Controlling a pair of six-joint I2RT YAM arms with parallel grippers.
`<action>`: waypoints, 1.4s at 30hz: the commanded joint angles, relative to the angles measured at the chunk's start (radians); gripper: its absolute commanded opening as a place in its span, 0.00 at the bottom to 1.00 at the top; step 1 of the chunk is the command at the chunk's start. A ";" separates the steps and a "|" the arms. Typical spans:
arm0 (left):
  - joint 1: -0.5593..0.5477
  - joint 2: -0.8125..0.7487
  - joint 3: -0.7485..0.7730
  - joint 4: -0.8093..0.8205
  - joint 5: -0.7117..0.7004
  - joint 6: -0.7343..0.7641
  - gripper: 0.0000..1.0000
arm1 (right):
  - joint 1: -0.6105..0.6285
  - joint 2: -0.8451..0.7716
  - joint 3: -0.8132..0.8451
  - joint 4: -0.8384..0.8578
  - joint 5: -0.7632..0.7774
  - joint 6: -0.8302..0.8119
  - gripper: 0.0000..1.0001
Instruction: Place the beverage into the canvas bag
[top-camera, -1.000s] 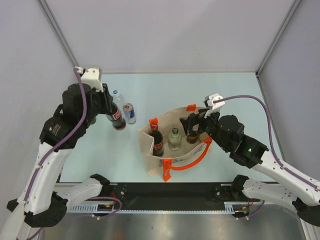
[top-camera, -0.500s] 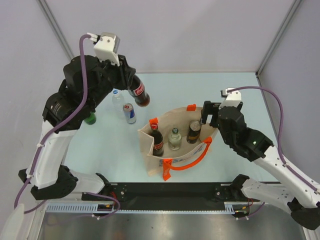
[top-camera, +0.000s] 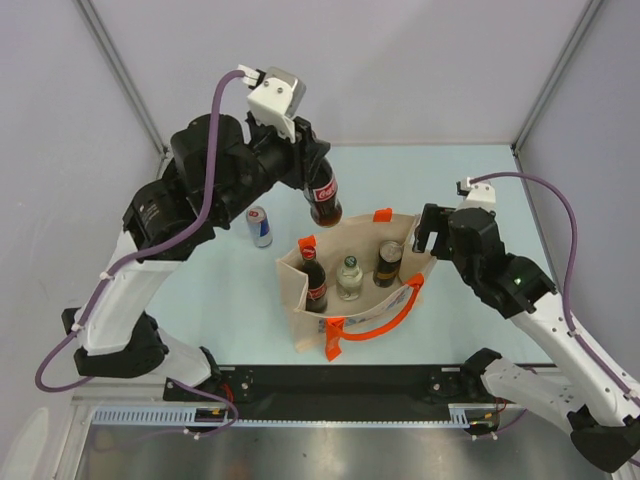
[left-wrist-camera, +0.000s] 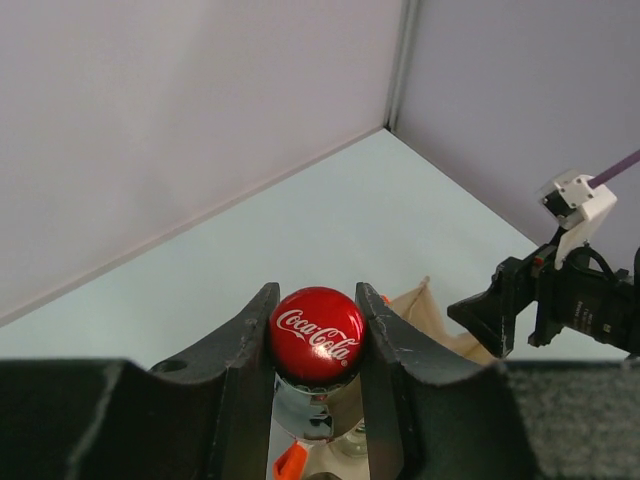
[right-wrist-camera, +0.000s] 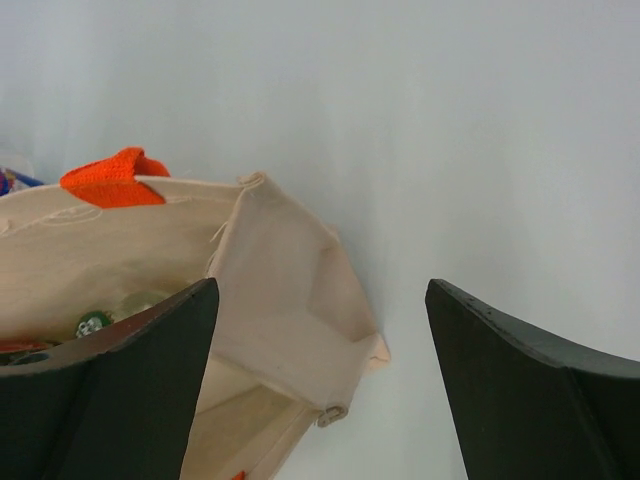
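The beige canvas bag (top-camera: 300, 320) with orange handles stands open at table centre and holds two bottles and a can. My left gripper (top-camera: 311, 172) is shut on the red cap of a cola bottle (top-camera: 324, 200), held in the air just behind the bag's back rim. In the left wrist view the cap (left-wrist-camera: 317, 333) sits clamped between the fingers (left-wrist-camera: 247, 350), with the bag (left-wrist-camera: 425, 310) below. My right gripper (top-camera: 430, 228) is open and empty, above the bag's right end. The right wrist view shows that bag corner (right-wrist-camera: 290, 290) between the spread fingers (right-wrist-camera: 130, 380).
A blue and silver can (top-camera: 259, 226) stands on the table left of the bag. The enclosure's grey walls rise at the back and both sides. The arms' bases sit on the black rail at the near edge.
My left gripper has lifted the cola bottle from the table's left side and carried it right, towards the bag. My right gripper has let go of the dark can in the bag and drawn back right.
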 joint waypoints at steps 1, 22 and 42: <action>-0.050 -0.019 0.071 0.247 -0.006 0.026 0.00 | -0.004 -0.041 0.032 -0.023 -0.083 0.030 0.88; -0.176 -0.065 -0.284 0.463 0.088 -0.036 0.00 | -0.007 0.007 -0.003 -0.061 -0.142 -0.003 0.63; -0.182 -0.055 -0.565 0.739 0.134 -0.100 0.00 | -0.025 -0.036 0.067 -0.176 -0.203 0.006 0.59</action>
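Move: The left hand holds the Coke bottle by its top, high up. The canvas bag's middle lies about 6 cm right, 4 cm back and 43 cm below it. Inside, the dark can stands some 14 cm right and 2 cm back, the glass bottle 5 cm right and 5 cm back. For the right hand, the bag's right side wall is level fore and aft, 2 cm left and 8 cm below; the bag's middle is 18 cm left, 6 cm back and 17 cm below. Carry the gripped Coke bottle with the left hand about 13 cm right, over towards the bag's right end by the dark can, first level, then also sinking some 13 cm and drawing slightly back; turn the wrist 15 to 20 degrees clockwise. Meanwhile ease the right hand 2 to 3 cm back and partly close its fingers, still open, around the bag's right side wall. ##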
